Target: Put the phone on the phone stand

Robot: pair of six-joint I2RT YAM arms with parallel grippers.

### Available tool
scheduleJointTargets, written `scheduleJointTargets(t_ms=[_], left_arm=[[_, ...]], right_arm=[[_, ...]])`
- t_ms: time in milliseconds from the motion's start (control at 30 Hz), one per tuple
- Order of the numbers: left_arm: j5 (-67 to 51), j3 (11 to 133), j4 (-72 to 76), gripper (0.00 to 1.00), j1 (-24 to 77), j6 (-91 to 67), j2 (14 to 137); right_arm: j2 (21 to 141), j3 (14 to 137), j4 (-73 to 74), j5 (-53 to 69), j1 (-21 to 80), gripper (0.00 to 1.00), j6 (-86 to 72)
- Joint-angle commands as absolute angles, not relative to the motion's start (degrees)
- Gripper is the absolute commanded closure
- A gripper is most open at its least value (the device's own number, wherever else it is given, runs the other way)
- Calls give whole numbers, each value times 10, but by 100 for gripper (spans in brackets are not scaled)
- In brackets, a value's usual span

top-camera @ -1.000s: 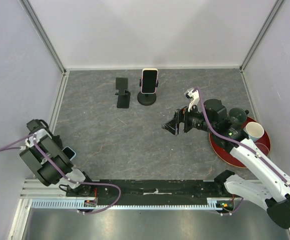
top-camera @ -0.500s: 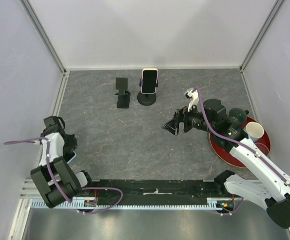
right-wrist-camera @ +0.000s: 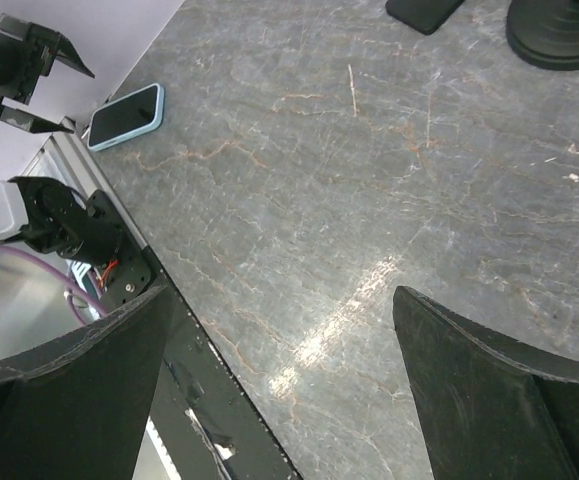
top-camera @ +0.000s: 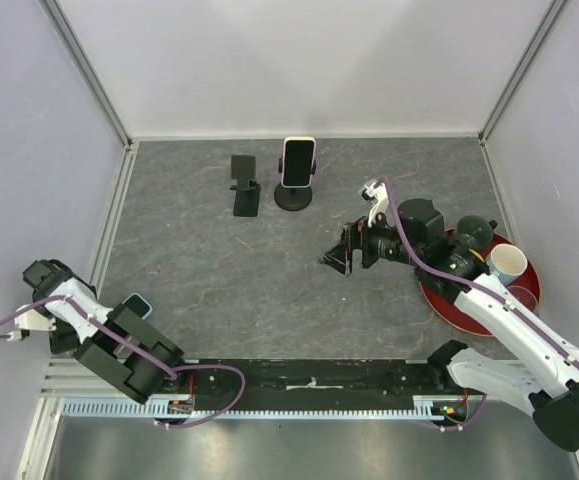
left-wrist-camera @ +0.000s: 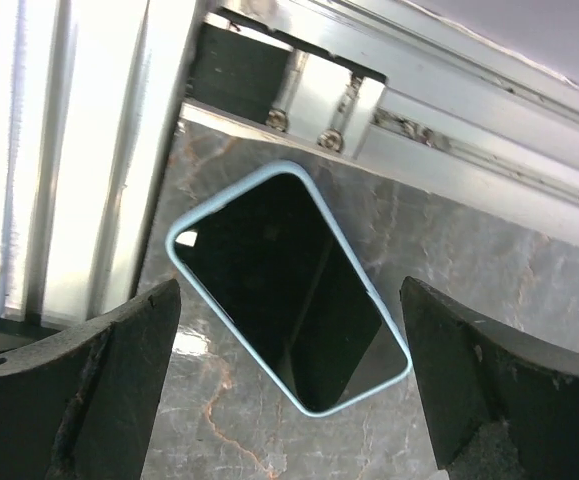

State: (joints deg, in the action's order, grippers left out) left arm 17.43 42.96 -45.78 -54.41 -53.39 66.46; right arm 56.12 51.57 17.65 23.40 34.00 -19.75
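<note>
The phone [top-camera: 137, 304] has a light blue case and lies flat, screen up, in the table's near left corner. My left gripper [left-wrist-camera: 291, 300] hovers above it, open, with the phone [left-wrist-camera: 269, 270] between and beyond its wide-spread fingers and nothing held. The right wrist view also catches the phone [right-wrist-camera: 126, 116] at the upper left. The empty black phone stand [top-camera: 245, 185] is at the back of the table. My right gripper [top-camera: 334, 258] hangs open over the table's middle right, holding nothing.
A round-base stand [top-camera: 293, 197] next to the black stand holds a second, pale-cased phone [top-camera: 297, 160]. A red tray [top-camera: 469, 312] at the right carries a white cup [top-camera: 509, 262] and a dark cup [top-camera: 474, 232]. Aluminium rails [left-wrist-camera: 449, 150] run beside the phone.
The left arm has swung about near the left corner and its gripper has gone from shut to open over the phone. The right gripper has stayed almost still.
</note>
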Motion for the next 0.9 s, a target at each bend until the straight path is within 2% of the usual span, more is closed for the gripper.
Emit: scheduleJointTargets(t_ms=[0,167,433,600,867], left_arm=[[205,439,-456,3,-585,-538,675],[237,406,-392,2,-600,-521,661],[199,380,-324,0,-630,-521,672],[154,322,-235,0,-636,-529,644],[106,295,-213,0,-636,-548,636]], right_arm=[[568,533,156,250,352,2,-196],[563,529,157,244,357,2,-192],[560,529,165,238,363,2,-182],[560,530,164,235,365,2,-180],[553,535,176,227,365,2,-177]])
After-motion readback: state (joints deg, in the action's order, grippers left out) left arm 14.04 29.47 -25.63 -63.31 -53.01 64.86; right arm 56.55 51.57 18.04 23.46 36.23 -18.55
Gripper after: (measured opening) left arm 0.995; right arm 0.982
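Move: The left hand hovers wide open beside the blue-cased phone, whose middle lies about 5 cm to its right, roughly level fore and aft, and 7 cm below. The empty black stand is some 28 cm ahead and 33 cm to the right; the round stand with the first phone stands as far ahead, about 43 cm to the right. From the right hand, the blue-cased phone lies about 47 cm left, 11 cm back and 25 cm below. Downwards, about 4 cm in all, the left hand sinks beside the blue-cased phone, easing some 3 cm back towards its own base and 2–3 cm left towards the side frame, then creeping about 1 cm forward as it drops further. The wrist turns slightly counter-clockwise, under 10 degrees, and the fingers stay wide open; no touch on the phone can be seen. ##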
